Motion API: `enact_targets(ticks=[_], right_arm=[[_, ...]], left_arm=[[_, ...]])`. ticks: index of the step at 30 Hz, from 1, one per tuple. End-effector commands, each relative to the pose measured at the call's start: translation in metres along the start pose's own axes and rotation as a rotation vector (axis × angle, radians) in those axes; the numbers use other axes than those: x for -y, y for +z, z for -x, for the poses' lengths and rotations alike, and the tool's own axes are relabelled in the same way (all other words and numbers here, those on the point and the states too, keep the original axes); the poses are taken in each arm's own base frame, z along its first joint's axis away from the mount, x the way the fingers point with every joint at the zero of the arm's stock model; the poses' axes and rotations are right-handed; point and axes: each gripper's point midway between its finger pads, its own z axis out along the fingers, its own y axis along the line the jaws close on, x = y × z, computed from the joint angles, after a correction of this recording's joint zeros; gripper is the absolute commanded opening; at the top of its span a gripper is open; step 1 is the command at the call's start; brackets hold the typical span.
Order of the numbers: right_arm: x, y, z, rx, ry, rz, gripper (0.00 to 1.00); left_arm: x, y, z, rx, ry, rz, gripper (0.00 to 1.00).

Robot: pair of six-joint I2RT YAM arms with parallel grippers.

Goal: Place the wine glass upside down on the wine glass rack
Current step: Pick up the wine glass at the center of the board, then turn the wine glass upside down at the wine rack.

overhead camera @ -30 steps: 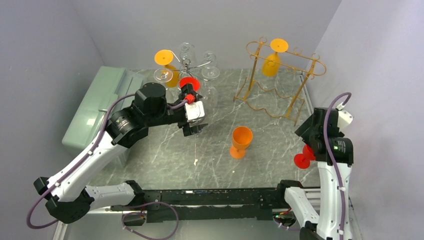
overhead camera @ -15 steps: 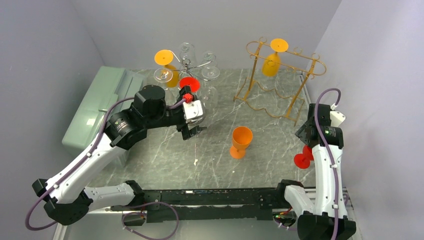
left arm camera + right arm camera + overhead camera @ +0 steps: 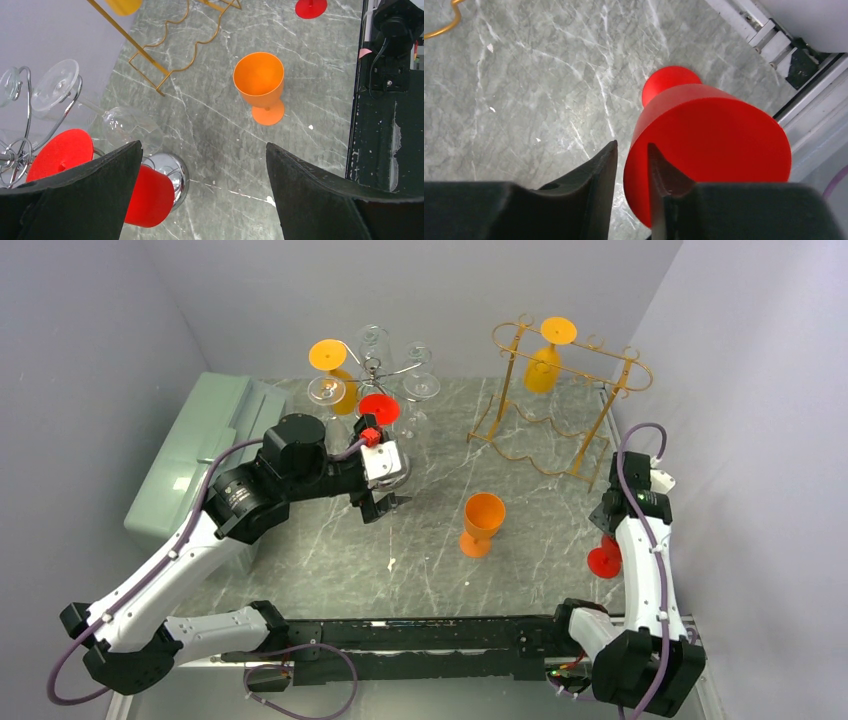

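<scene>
A red wine glass (image 3: pixel 603 562) stands at the table's right edge. My right gripper (image 3: pixel 631 145) straddles its rim (image 3: pixel 714 130): one finger is inside the bowl and the other outside, with a sliver of table showing between the outer finger and the glass. An orange glass (image 3: pixel 483 523) stands upright mid-table. The gold rack (image 3: pixel 560 390) at the back right holds one orange glass upside down. A chrome rack (image 3: pixel 375 375) at the back carries clear glasses and a hanging red glass (image 3: pixel 147 197). My left gripper (image 3: pixel 202 147) hangs wide open beside that red glass, holding nothing.
A pale green box (image 3: pixel 200 455) lies along the left wall. A black rail (image 3: pixel 420 635) runs along the near edge. The right wall stands close behind the right arm (image 3: pixel 640 560).
The right gripper's jaws have narrowed around the red glass's rim, and that arm has turned and dropped lower. The left arm has drawn back slightly from the chrome rack.
</scene>
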Motion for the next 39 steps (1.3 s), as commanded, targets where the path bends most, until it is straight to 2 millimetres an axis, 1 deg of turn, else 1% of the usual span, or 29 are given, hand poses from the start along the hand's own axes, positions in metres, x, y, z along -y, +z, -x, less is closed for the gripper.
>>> enact_targets(ticks=[1, 3, 5, 8, 11, 14, 15, 16, 18, 20, 21, 26, 30, 32, 34, 38, 39], right_arm=[[-0.013, -0.001, 0.015, 0.059, 0.045, 0.067, 0.23], [-0.017, -0.016, 0.024, 0.091, 0.073, 0.106, 0.1], [-0.025, -0.037, 0.038, 0.132, 0.103, 0.177, 0.01], [-0.037, -0.076, 0.061, 0.175, 0.146, 0.28, 0.0], [-0.058, -0.117, 0.078, 0.22, 0.167, 0.458, 0.0], [-0.085, -0.161, 0.086, 0.222, 0.155, 0.676, 0.0], [-0.094, -0.181, 0.092, 0.243, 0.15, 0.76, 0.0], [-0.1, -0.196, 0.096, 0.255, 0.147, 0.828, 0.0], [-0.115, -0.229, 0.098, 0.262, 0.123, 0.986, 0.0], [-0.126, -0.256, 0.099, 0.267, 0.1, 1.119, 0.0], [-0.129, -0.267, 0.099, 0.268, 0.088, 1.172, 0.0], [-0.14, -0.304, 0.098, 0.268, 0.056, 1.352, 0.0], [-0.148, -0.341, 0.096, 0.256, 0.056, 1.568, 0.0], [-0.15, -0.353, 0.093, 0.231, 0.05, 1.655, 0.0], [-0.152, -0.357, 0.09, 0.209, 0.053, 1.709, 0.0], [-0.155, -0.347, 0.085, 0.184, 0.061, 1.713, 0.0], [-0.155, -0.347, 0.084, 0.187, 0.056, 1.72, 0.0]], left_arm=[[-0.001, -0.006, 0.01, 0.032, -0.026, 0.021, 0.99], [-0.001, -0.006, 0.013, 0.039, -0.028, 0.017, 1.0], [-0.003, -0.005, 0.017, 0.053, -0.022, 0.018, 0.99], [-0.005, -0.001, 0.022, 0.071, -0.029, 0.021, 1.0], [-0.01, 0.005, 0.029, 0.085, -0.05, 0.028, 0.99], [-0.019, 0.012, 0.036, 0.093, -0.08, 0.051, 0.99], [-0.022, 0.014, 0.039, 0.095, -0.091, 0.058, 0.99], [-0.025, 0.018, 0.04, 0.09, -0.103, 0.063, 0.99], [-0.03, 0.024, 0.044, 0.087, -0.12, 0.066, 0.99], [-0.033, 0.031, 0.046, 0.085, -0.138, 0.068, 0.99], [-0.034, 0.034, 0.046, 0.085, -0.143, 0.067, 1.0], [-0.037, 0.051, 0.051, 0.086, -0.198, 0.043, 0.99], [-0.033, 0.066, 0.051, 0.078, -0.266, 0.007, 1.0], [-0.032, 0.075, 0.049, 0.076, -0.28, -0.012, 1.0], [-0.038, 0.082, 0.05, 0.086, -0.294, 0.007, 0.99], [-0.059, 0.093, 0.057, 0.121, -0.305, 0.094, 0.99], [-0.065, 0.095, 0.059, 0.131, -0.309, 0.12, 0.99]])
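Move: The red wine glass stands upright with its rim already between the right hand's parted fingers; its middle lies about 2 cm back, 3 cm to the right and 6 cm below. From that hand the orange wine glass is roughly 25 cm left, 2 cm ahead and 6 cm lower, and the gold rack about 26 cm ahead, 11 cm left, centred 2 cm higher. From the left hand the red glass is some 45 cm right, level fore and aft, 28 cm below. Up and then sweeping left, the right hand first shuts its fingers on the red glass's rim wall, one inside the bowl and one outside, then lifts about 30 cm, turning some 90 degrees from pointing down to roughly level, forward-left. Meanwhile the left hand, fingers wide open, eases about 10 cm right and forward towards the glass. ##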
